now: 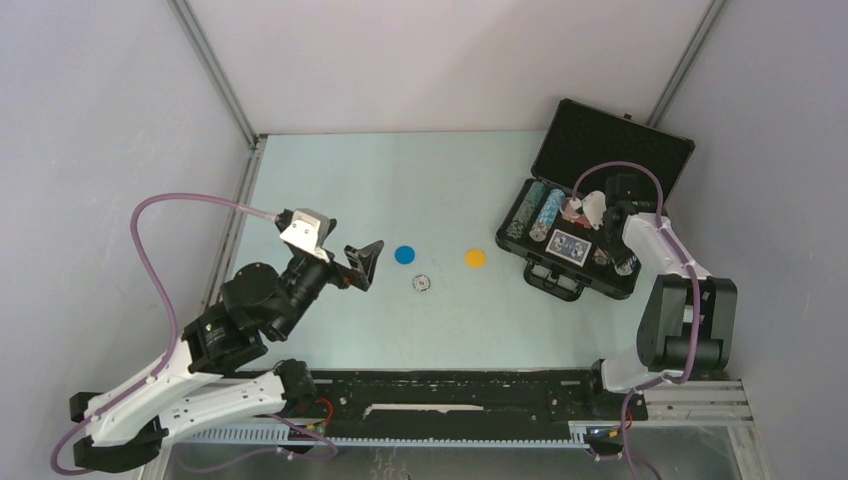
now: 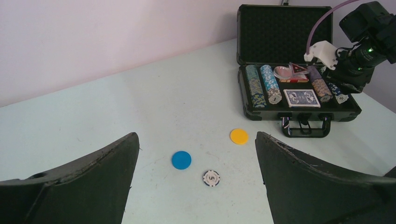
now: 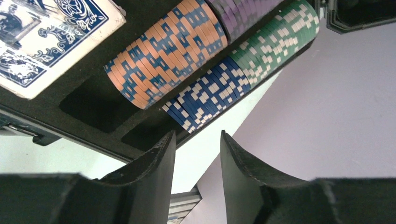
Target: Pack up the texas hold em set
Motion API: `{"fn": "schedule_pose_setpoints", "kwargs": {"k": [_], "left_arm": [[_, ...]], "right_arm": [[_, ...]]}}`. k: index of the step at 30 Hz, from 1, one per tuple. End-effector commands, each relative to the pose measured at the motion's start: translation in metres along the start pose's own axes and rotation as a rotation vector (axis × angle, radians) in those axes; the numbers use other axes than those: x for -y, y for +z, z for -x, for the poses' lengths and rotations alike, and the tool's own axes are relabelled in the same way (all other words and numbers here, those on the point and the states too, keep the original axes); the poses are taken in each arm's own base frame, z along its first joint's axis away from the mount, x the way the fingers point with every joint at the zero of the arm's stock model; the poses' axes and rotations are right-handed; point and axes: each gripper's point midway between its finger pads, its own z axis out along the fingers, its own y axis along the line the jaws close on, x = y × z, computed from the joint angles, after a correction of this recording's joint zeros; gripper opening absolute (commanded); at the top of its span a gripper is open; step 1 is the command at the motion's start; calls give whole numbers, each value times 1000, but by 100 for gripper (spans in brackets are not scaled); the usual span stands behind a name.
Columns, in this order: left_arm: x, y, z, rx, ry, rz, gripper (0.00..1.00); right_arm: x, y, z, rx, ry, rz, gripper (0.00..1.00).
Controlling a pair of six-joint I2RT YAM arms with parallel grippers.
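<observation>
The black briefcase [image 1: 556, 279] lies open at the table's right, its foam lid [image 2: 275, 32] up. Inside are rows of striped poker chips [image 2: 254, 86], a blue card deck [image 2: 302, 98] and a red triangle [image 2: 299, 70]. My right gripper [image 3: 198, 133] hangs open and empty over the case's near right corner, just past the blue chip row [image 3: 210, 95] and the orange row [image 3: 168, 51]. On the table lie a blue disc [image 2: 181, 159], a yellow disc [image 2: 239, 136] and a single white chip [image 2: 211, 178]. My left gripper [image 2: 197, 135] is wide open above them, holding nothing.
Pale walls and aluminium frame posts [image 1: 215, 70] close in the table on three sides. A black rail [image 1: 450, 385] runs along the near edge between the arm bases. The case's handle [image 2: 306, 128] sticks out toward the table's near edge.
</observation>
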Motion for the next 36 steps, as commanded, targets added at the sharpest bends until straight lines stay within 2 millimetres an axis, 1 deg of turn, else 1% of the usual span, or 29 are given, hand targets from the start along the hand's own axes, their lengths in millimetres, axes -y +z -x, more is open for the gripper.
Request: {"fn": "schedule_pose_setpoints", "kwargs": {"k": [1, 3, 5, 8, 10, 11, 12, 13, 16, 19, 21, 23, 24, 25, 26, 28, 31, 32, 34, 36], "left_arm": [[6, 5, -2, 7, -9, -11, 100], [7, 8, -4, -1, -7, -10, 100], [10, 10, -6, -12, -10, -13, 100], [15, 14, -12, -43, -19, -21, 100], [19, 17, -18, -74, -23, -23, 100], [21, 19, -21, -91, -27, -23, 100], [22, 20, -24, -110, -32, -22, 100], [25, 21, -28, -131, -38, -26, 100], [34, 21, -44, -205, -59, -54, 100], [40, 21, -70, -292, -68, -70, 100], [43, 20, -93, -366, -66, -86, 100], [46, 19, -116, -445, -76, -114, 100], [45, 20, -127, -482, -87, -120, 100], [44, 22, -137, -522, -101, -126, 100], [42, 25, -148, -569, -115, -125, 100], [37, 31, -165, -657, -150, -104, 100], [39, 39, -188, -768, -208, -73, 100], [42, 42, -195, -800, -217, -71, 100], [45, 49, -206, -858, -230, -52, 100], [48, 57, -220, -917, -229, -35, 100]], "right_arm": [[16, -27, 6, 69, 112, -92, 51], [19, -46, 12, 132, 168, -104, 54], [22, -69, 18, 223, 224, -113, 57], [26, -97, 18, 300, 282, -160, 61], [21, -118, 26, 367, 290, -183, 70], [15, -126, 33, 400, 287, -182, 78], [8, -134, 39, 431, 281, -172, 96], [1, -140, 45, 461, 281, -164, 99], [-21, -163, 75, 591, 329, -125, 100], [-54, -193, 118, 765, 368, -36, 100], [-81, -216, 146, 878, 387, 59, 100], [-121, -237, 170, 973, 313, 196, 100], [-140, -243, 178, 1009, 265, 242, 100], [-151, -249, 188, 1045, 270, 262, 100], [-157, -249, 193, 1049, 322, 271, 100], [-172, -245, 197, 1017, 383, 377, 100], [-186, -235, 192, 938, 449, 526, 100], [-188, -233, 192, 934, 476, 569, 100], [-185, -231, 196, 969, 541, 630, 100], [-175, -226, 202, 1012, 608, 646, 100]]}}
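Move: The white chip lies about 10 cm ahead of my left hand, 8 cm to its right and some 35 cm below. The blue disc is 16 cm ahead and 5 cm right of that hand, the yellow disc 15 cm ahead and 20 cm right, both equally low. From my right hand, the yellow disc is about 31 cm left, 4 cm ahead and 9 cm down; the card deck is 12 cm left, 5 cm ahead and 5 cm below. I lift my right hand out of the chip case, finish opening its fingers and sweep about 30 cm left to above the yellow disc, swinging the fingers up to point forward-left and sinking slightly at the end. Meanwhile my left hand, wide open, drops about 20 cm and drifts some 5 cm right towards the white chip, its fingers tipping down roughly 45 degrees. ##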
